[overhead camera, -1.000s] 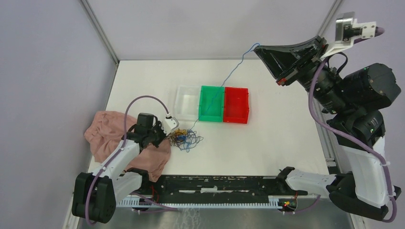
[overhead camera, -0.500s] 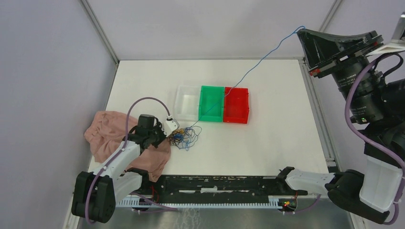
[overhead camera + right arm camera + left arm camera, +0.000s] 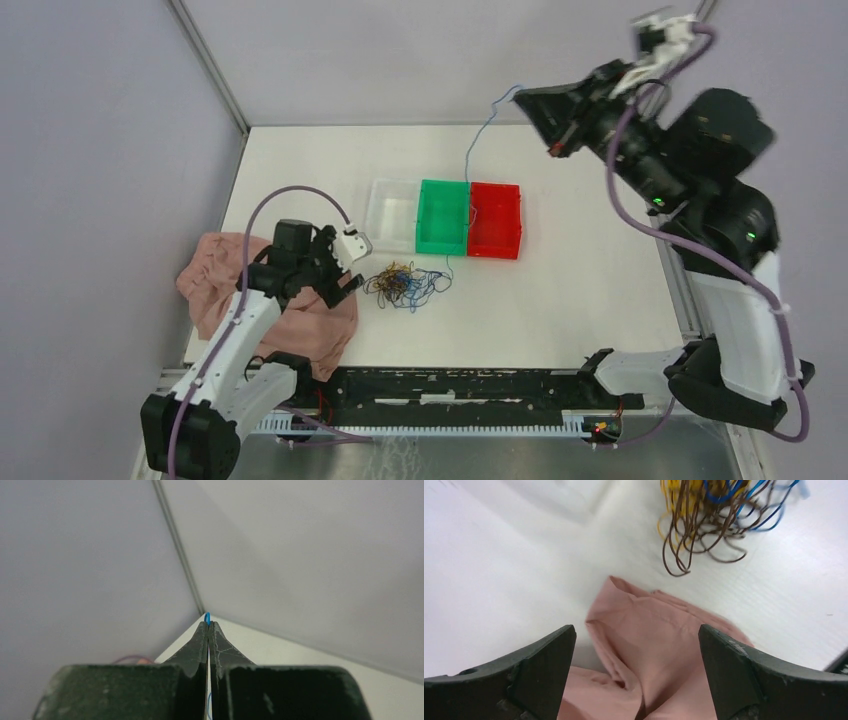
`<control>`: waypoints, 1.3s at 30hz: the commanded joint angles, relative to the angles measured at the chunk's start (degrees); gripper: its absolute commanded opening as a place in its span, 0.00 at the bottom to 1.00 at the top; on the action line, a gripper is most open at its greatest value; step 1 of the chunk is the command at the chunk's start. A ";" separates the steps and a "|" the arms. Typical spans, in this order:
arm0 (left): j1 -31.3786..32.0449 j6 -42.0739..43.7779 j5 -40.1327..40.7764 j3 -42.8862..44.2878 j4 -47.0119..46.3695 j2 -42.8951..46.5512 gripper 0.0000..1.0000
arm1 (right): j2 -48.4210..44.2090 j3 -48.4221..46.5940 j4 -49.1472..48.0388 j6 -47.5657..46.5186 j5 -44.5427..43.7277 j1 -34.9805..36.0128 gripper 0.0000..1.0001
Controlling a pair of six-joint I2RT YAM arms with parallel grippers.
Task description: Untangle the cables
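The cables lie as a small tangle of blue, yellow and brown wires on the white table, in front of the bins. They also show at the top of the left wrist view. My left gripper is open and empty just left of the tangle, over the edge of a pink cloth. My right gripper is high above the table's back edge, shut on one blue wire. That wire hangs slack over the green bin down to the tangle. Its end pokes out of the shut fingertips.
Three small bins stand in a row mid-table: clear, green, red. The pink cloth lies crumpled at the left, under my left arm. Walls close the back and left sides.
My right gripper swung from far right back to the left, so the blue wire went from taut to slack. My left gripper drew back from the tangle and is open. The tangle slid right.
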State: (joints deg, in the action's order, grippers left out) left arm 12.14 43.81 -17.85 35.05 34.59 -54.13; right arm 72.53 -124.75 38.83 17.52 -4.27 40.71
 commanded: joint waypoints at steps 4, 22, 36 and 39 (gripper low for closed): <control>0.16 -6.16 -18.81 19.80 12.55 6.61 0.99 | 3.82 5.82 -9.61 12.68 22.97 -0.22 0.00; 10.13 -51.68 -28.75 6.89 -34.31 9.66 0.95 | 15.50 -0.03 -39.63 45.42 33.69 -0.28 0.00; 15.38 -47.97 -23.08 4.90 -41.71 1.00 0.74 | 16.01 0.63 -42.14 46.72 35.13 -0.20 0.00; 15.48 -49.72 -27.81 5.39 -42.40 -0.27 0.55 | 16.00 1.12 -42.84 47.15 35.51 -0.27 0.00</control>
State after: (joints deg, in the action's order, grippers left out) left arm 27.40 -4.89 -41.93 39.88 -3.27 -53.25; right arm 88.68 -121.93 0.49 63.24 29.74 40.71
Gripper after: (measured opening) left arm 0.699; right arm 0.006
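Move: The blue cable hangs from the right gripper to the cable pile; the middle of its hanging stretch is about 27 cm right, 4 cm ahead and 20 cm above the left hand. The pile lies 14 cm right, 4 cm ahead, 8 cm below; the white box 11 cm right and the green box 23 cm right, both 19 cm ahead. From the right hand the pile is about 18 cm left, 4 cm ahead, 60 cm below. Lift the open left gripper clear of the table, about 24 cm, then swing it right over the near side of the pile, settling some 7 cm, rolling its left side down about 50 degrees and starting to close around the hanging blue cable. With the right, keep the pinched end and carry it 14 cm left, dipping then rising, turning counter-clockwise. ##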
